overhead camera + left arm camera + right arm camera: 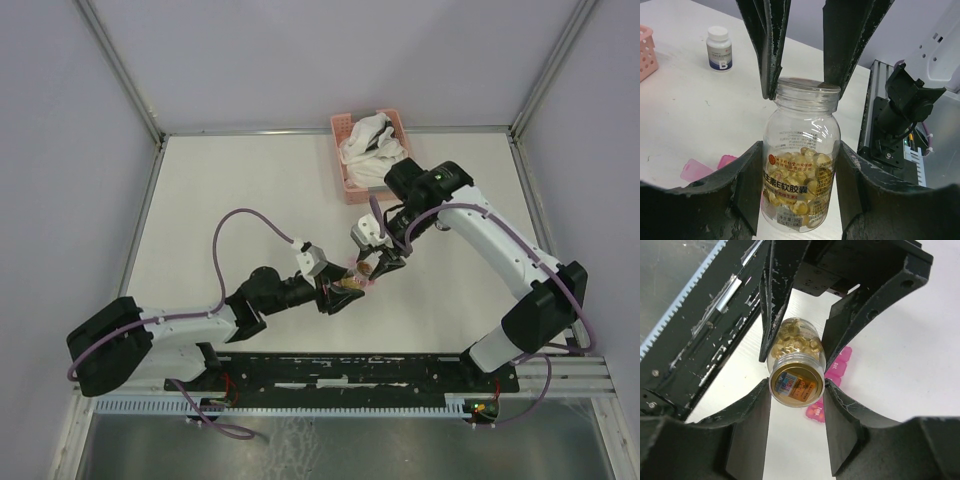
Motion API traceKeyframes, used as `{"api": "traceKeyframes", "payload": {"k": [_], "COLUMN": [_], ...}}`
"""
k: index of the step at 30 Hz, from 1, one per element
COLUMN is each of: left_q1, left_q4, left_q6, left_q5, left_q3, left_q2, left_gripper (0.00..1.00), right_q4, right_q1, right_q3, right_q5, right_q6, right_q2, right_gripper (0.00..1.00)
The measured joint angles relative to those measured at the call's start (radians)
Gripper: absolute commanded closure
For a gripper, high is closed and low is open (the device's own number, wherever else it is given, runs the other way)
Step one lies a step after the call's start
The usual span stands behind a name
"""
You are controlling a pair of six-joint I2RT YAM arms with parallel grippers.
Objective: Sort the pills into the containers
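Note:
A small clear round jar (800,165) holds the pills (805,167), a mass of amber capsules. My left gripper (799,150) is shut on the jar's body, one finger pressed against each side. From above, my right gripper (796,390) is opening around the jar's clear lid (796,383), its fingertips at the rim on both sides. In the top view the two grippers meet at the jar (352,272) in mid-table. The containers (837,365), a magenta-pink strip box, lie on the table just behind and under the jar, mostly hidden by it.
A white-capped bottle (719,48) stands farther back on the table. A pink lattice basket (370,155) with white cloth sits at the far edge. The black rail (700,330) of the arm bases runs along the near edge.

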Motion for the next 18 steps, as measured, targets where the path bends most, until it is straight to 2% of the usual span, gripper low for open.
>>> {"api": "traceKeyframes", "payload": {"k": [4,5,7,8,9,14,18], "left_q1": [0.0,0.0,0.003,0.003,0.004,0.008,0.008], "left_q4": [0.0,0.0,-0.013,-0.024,-0.031,-0.046,-0.047], "left_q6": [0.0,0.0,0.0,0.0,0.0,0.0,0.0], "left_q5": [0.005,0.004,-0.004,-0.008,-0.012,-0.013,-0.014], "left_q3": [0.0,0.001,0.001,0.0,0.001,0.0,0.0], "left_q2": [0.01,0.012,0.019,0.021,0.024,0.03,0.031], "left_gripper": [0.97,0.97,0.97,0.97,0.97,0.97,0.97], "right_q4": [-0.019,-0.023,-0.032,-0.032,-0.027,0.06,0.124], "right_q1": [0.002,0.002,0.002,0.002,0.002,0.002,0.002], "right_q3": [-0.008,-0.008,-0.008,-0.008,-0.008,-0.009,-0.006], "right_q5": [0.006,0.006,0.0,-0.002,-0.003,-0.01,0.004], "right_q6": [-0.126,-0.143,-0.156,-0.144,-0.126,0.083,0.325], "right_q2": [0.0,0.001,0.001,0.001,0.0,-0.023,-0.057], "right_gripper": [0.41,0.34,0.13,0.06,0.03,0.0,0.0]}}
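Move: The jar's lid already sits between the right fingers, level with them in every direction. From the left hand, which keeps hold of the jar body, the lid is about 3 cm ahead, 3 cm right and 4 cm up. The pink pill organizer lies on the table some 20 cm below the right hand, about 3 cm back and 3 cm left. Right fingers open wide off the jar's lid, rising roughly 2 cm, while left lowers the jar 2 cm. ##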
